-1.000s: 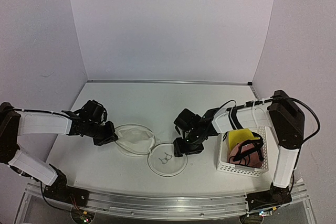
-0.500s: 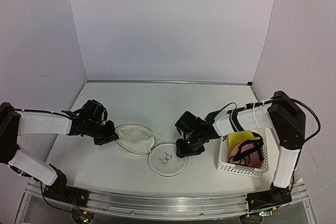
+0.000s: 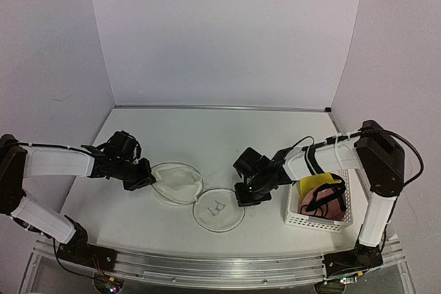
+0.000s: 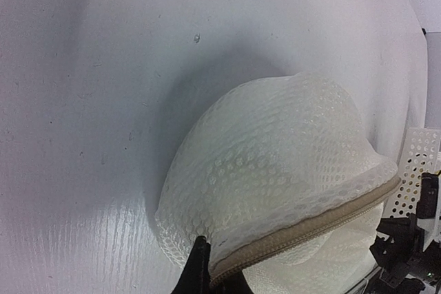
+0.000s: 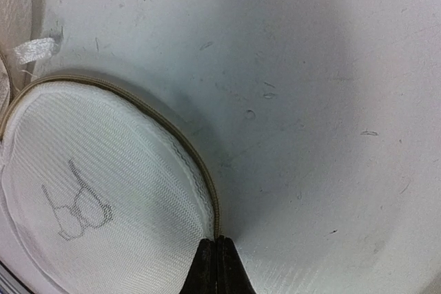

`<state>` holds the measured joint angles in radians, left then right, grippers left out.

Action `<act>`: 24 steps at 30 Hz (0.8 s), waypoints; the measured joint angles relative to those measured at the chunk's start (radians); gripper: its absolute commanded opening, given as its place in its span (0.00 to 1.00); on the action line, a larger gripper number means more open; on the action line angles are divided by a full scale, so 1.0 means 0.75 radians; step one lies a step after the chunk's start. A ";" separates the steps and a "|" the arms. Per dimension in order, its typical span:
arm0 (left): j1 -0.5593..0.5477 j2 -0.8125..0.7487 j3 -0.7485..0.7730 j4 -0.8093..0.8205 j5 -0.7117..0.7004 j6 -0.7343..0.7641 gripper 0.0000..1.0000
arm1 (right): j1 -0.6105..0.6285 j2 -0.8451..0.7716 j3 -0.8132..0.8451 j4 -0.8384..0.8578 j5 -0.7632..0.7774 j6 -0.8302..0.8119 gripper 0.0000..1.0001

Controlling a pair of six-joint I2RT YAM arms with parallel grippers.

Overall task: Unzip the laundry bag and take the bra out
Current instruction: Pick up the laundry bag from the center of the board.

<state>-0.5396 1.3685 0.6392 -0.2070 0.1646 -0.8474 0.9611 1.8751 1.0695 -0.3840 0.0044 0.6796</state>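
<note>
The laundry bag lies spread in two joined parts: a white mesh dome on the left and a flat round face with a small black bra outline. My left gripper is shut on the dome's left edge, its dark fingertips pinching the mesh beside the beige zipper tape. My right gripper is shut at the right edge of the round face. The zipper rim runs straight into its closed tips. The bra is hidden.
A white perforated basket stands at the right, close to the right arm, holding pink and yellow cloth with black straps. Its corner also shows in the left wrist view. White walls close the table at the back and sides.
The right gripper slid slightly right along the round face's edge and went from open to shut on the rim. The left arm and the dome half stayed put.
</note>
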 measured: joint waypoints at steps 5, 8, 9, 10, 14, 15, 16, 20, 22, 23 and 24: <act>-0.011 0.000 0.000 0.000 0.000 0.000 0.00 | 0.000 -0.013 -0.011 -0.003 0.006 -0.001 0.00; -0.022 0.000 0.000 0.000 0.000 0.001 0.00 | 0.000 -0.053 -0.018 -0.020 0.017 -0.002 0.00; -0.025 0.000 0.000 0.000 0.000 0.001 0.00 | -0.001 -0.075 -0.019 -0.027 0.021 -0.003 0.00; -0.031 0.000 0.000 0.000 0.000 0.001 0.00 | 0.000 -0.100 -0.019 -0.033 0.024 -0.003 0.00; -0.052 0.004 0.001 0.000 -0.001 0.001 0.00 | 0.000 -0.209 -0.018 -0.049 0.041 -0.012 0.00; -0.058 0.006 0.001 0.000 -0.001 0.001 0.00 | 0.000 -0.230 -0.018 -0.054 0.044 -0.016 0.00; -0.064 0.006 0.001 -0.001 -0.001 0.001 0.00 | 0.000 -0.253 -0.016 -0.066 0.048 -0.022 0.00; -0.078 0.006 0.001 -0.002 -0.003 0.001 0.00 | 0.000 -0.340 -0.007 -0.109 0.060 -0.049 0.00; -0.081 0.006 0.001 -0.002 -0.004 0.001 0.00 | 0.000 -0.375 0.004 -0.134 0.065 -0.061 0.00; -0.082 0.006 0.001 -0.002 -0.004 0.001 0.00 | 0.000 -0.394 0.014 -0.152 0.067 -0.067 0.00; -0.083 0.006 0.001 -0.002 -0.004 0.001 0.00 | 0.000 -0.411 0.025 -0.166 0.070 -0.073 0.00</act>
<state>-0.6022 1.3731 0.6395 -0.2085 0.1616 -0.8467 0.9611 1.5665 1.0885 -0.5083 0.0570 0.6250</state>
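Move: At the right fingers lies the zip edge of the laundry bag's lid, already pinched. The lid's middle is about 6 cm left and 2 cm back of that hand. The bag's open body lies some 18 cm left and 6 cm ahead of the same hand, and the basket about 23 cm to its right, roughly level. Already pinching the body's rim, the left hand has the lid's middle around 18 cm to its right, 6 cm back and 5 cm below. Raising the pinched lid edge almost straight up by about 11 cm after a brief pause low down, the right hand keeps its fingers shut and tilts some 10 degrees, fingertips swinging forward and left. The left hand keeps its pinch on the body's rim and eases about 2 cm to the right and back, at nearly the same height. ##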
